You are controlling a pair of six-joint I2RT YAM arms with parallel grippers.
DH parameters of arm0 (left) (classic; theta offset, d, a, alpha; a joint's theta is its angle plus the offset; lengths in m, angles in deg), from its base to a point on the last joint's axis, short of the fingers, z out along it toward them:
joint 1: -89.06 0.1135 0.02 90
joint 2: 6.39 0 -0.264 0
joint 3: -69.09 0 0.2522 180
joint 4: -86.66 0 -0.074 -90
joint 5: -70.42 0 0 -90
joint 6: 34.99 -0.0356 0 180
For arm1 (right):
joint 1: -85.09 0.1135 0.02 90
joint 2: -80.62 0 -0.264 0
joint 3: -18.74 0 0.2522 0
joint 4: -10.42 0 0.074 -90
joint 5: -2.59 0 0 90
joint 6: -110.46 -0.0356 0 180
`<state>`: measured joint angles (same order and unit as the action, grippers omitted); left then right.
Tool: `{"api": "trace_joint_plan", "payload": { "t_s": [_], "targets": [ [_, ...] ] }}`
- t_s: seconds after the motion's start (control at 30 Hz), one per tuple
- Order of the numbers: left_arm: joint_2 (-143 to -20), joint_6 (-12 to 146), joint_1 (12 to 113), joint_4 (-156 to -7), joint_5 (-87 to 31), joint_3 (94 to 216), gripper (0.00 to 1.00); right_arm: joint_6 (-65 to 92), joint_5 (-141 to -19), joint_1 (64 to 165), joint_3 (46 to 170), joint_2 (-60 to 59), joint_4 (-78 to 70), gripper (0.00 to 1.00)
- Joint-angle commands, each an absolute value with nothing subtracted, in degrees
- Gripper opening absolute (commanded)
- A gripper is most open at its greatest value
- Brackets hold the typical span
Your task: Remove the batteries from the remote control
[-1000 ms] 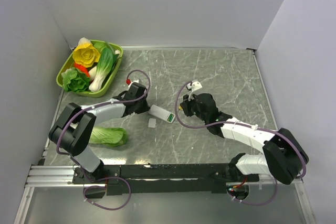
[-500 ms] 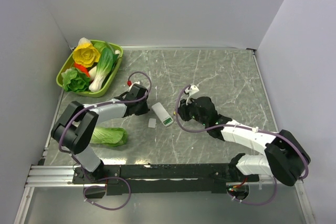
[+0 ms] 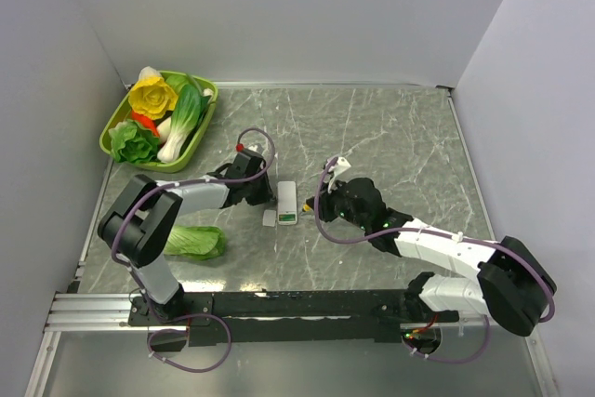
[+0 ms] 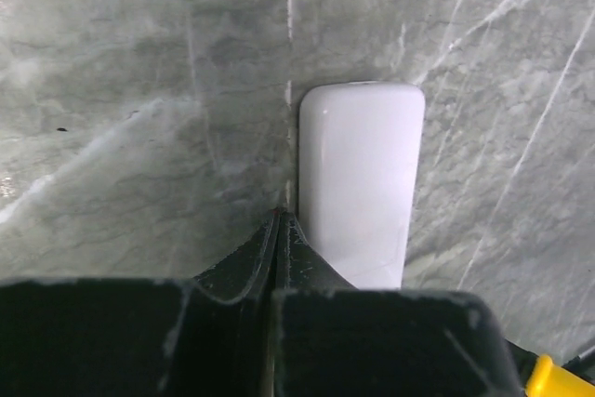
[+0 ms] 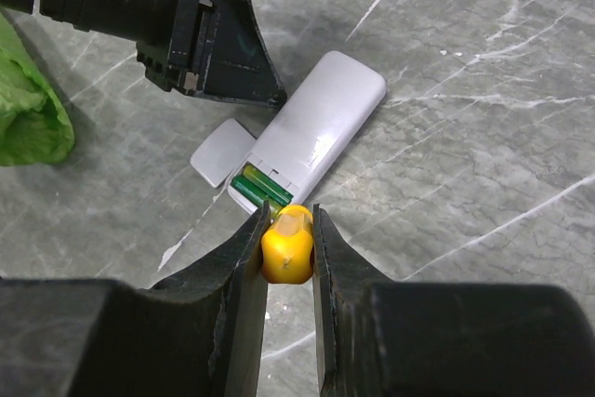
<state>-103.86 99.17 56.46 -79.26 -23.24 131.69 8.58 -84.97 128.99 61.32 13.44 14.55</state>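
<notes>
The white remote control [image 3: 287, 198] lies back side up mid-table, its open end toward the near edge. Two green batteries [image 5: 263, 190] sit side by side in the open compartment. The remote also shows in the left wrist view [image 4: 363, 183] and the right wrist view [image 5: 321, 127]. My left gripper [image 3: 268, 195] is shut and empty, and its tip [image 4: 279, 218] touches the remote's left long side. My right gripper [image 5: 288, 222] is shut on the yellow screwdriver handle [image 5: 286, 248], just to the right of the battery end. The screwdriver shaft is hidden.
The small white cover piece [image 3: 270, 218] lies on the table beside the remote's open end [image 5: 223, 152]. A green leafy vegetable [image 3: 191, 241] lies near the left arm. A green basket [image 3: 212, 99] of toy vegetables stands at the back left.
The remote has turned from a diagonal lie to near-far, its battery end swinging left. My left gripper followed it rightward. My right gripper moved left toward the battery end.
</notes>
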Motion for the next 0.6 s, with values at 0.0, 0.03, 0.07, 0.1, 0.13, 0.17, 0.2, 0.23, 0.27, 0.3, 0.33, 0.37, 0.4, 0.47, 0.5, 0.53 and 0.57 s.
{"api": "trace_joint_plan", "payload": {
  "t_s": [0.0,0.03,0.07,0.1,0.13,0.17,0.2,0.23,0.27,0.3,0.33,0.37,0.4,0.47,0.5,0.53,0.57],
  "targets": [
    [-103.95,98.43,56.19,-80.81,-24.59,134.00,0.04,9.91,-85.47,129.30,62.46,14.97,14.94,0.00],
    [-103.69,98.43,56.19,-79.76,-23.98,134.18,0.06,10.35,-85.73,129.39,62.55,15.58,14.25,0.00],
    [-103.51,98.34,56.19,-79.75,-23.45,134.35,0.07,10.96,-85.82,129.30,62.73,16.02,13.89,0.00],
    [-103.33,98.34,56.19,-79.75,-23.18,134.44,0.09,12.10,-86.00,129.30,62.82,17.24,13.54,0.00],
    [-102.90,98.17,56.28,-77.66,-22.75,134.79,0.10,12.89,-86.09,129.39,62.91,17.77,13.36,0.00],
    [-102.72,98.08,56.28,-77.21,-22.48,135.14,0.11,13.68,-86.09,129.39,63.17,18.39,13.27,0.00],
    [-102.19,97.90,56.37,-76.77,-22.22,135.49,0.14,15.43,-85.74,129.39,63.52,19.35,13.18,0.00],
    [-101.84,97.73,56.46,-76.41,-22.13,135.93,0.16,16.32,-84.69,129.30,63.78,19.62,13.01,0.00],
    [-101.66,97.73,56.46,-76.50,-22.39,136.11,0.19,17.20,-83.99,129.30,64.57,19.80,13.01,0.00],
    [-101.40,97.73,56.54,-76.50,-23.17,136.29,0.23,18.77,-83.28,129.39,64.84,19.97,12.92,0.00],
    [-101.40,97.90,56.72,-76.67,-23.79,136.46,0.24,19.48,-82.49,129.39,65.19,19.80,13.09,0.00],
    [-101.48,97.99,56.81,-76.85,-24.23,136.64,0.25,19.93,-79.79,129.30,65.89,19.63,13.53,0.00],
    [-102.09,98.08,56.89,-77.02,-25.11,136.81,0.26,21.67,-78.63,129.30,66.16,18.93,13.71,0.00],
    [-102.97,97.82,56.90,-77.55,-26.51,137.25,0.27,22.74,-75.39,129.30,66.60,18.22,14.23,0.00],
    [-103.76,97.73,56.90,-77.73,-27.22,137.34,0.28,23.53,-74.50,129.22,66.51,17.70,14.67,0.00],
    [-104.03,97.38,56.90,-77.90,-27.83,137.52,0.28,23.88,-73.79,129.22,66.34,17.43,15.03,0.00],
    [-104.21,97.29,56.90,-77.99,-28.01,137.52,0.29,24.23,-73.18,129.30,66.51,17.17,15.20,0.00]
  ]
}}
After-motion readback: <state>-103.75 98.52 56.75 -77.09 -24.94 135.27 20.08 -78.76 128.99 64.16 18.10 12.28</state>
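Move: The remote control lies flat beside the nearly shut left fingers, its middle about 3 cm to their right, level with them and 1 cm lower. Its open compartment with the batteries is 3 cm right and 4 cm back, the battery cover 4 cm back and 1 cm left. From the right hand, holding the screwdriver, the batteries are about 7 cm left, 2 cm ahead and 10 cm down; at that same depth, the remote's middle lies 7 cm left and 5 cm ahead, the cover 11 cm left and 2 cm ahead. The remote's left edge is freed as the left fingertips rise some 2 cm and shift about 1 cm forward and right over that edge, opening from nearly shut to roughly a quarter. The right hand keeps its grip on the yellow screwdriver and, after easing slightly to its right, lifts about 4 cm away from the battery end, its fingers tipping up some 10 degrees and the hand turning counter-clockwise about as much. ##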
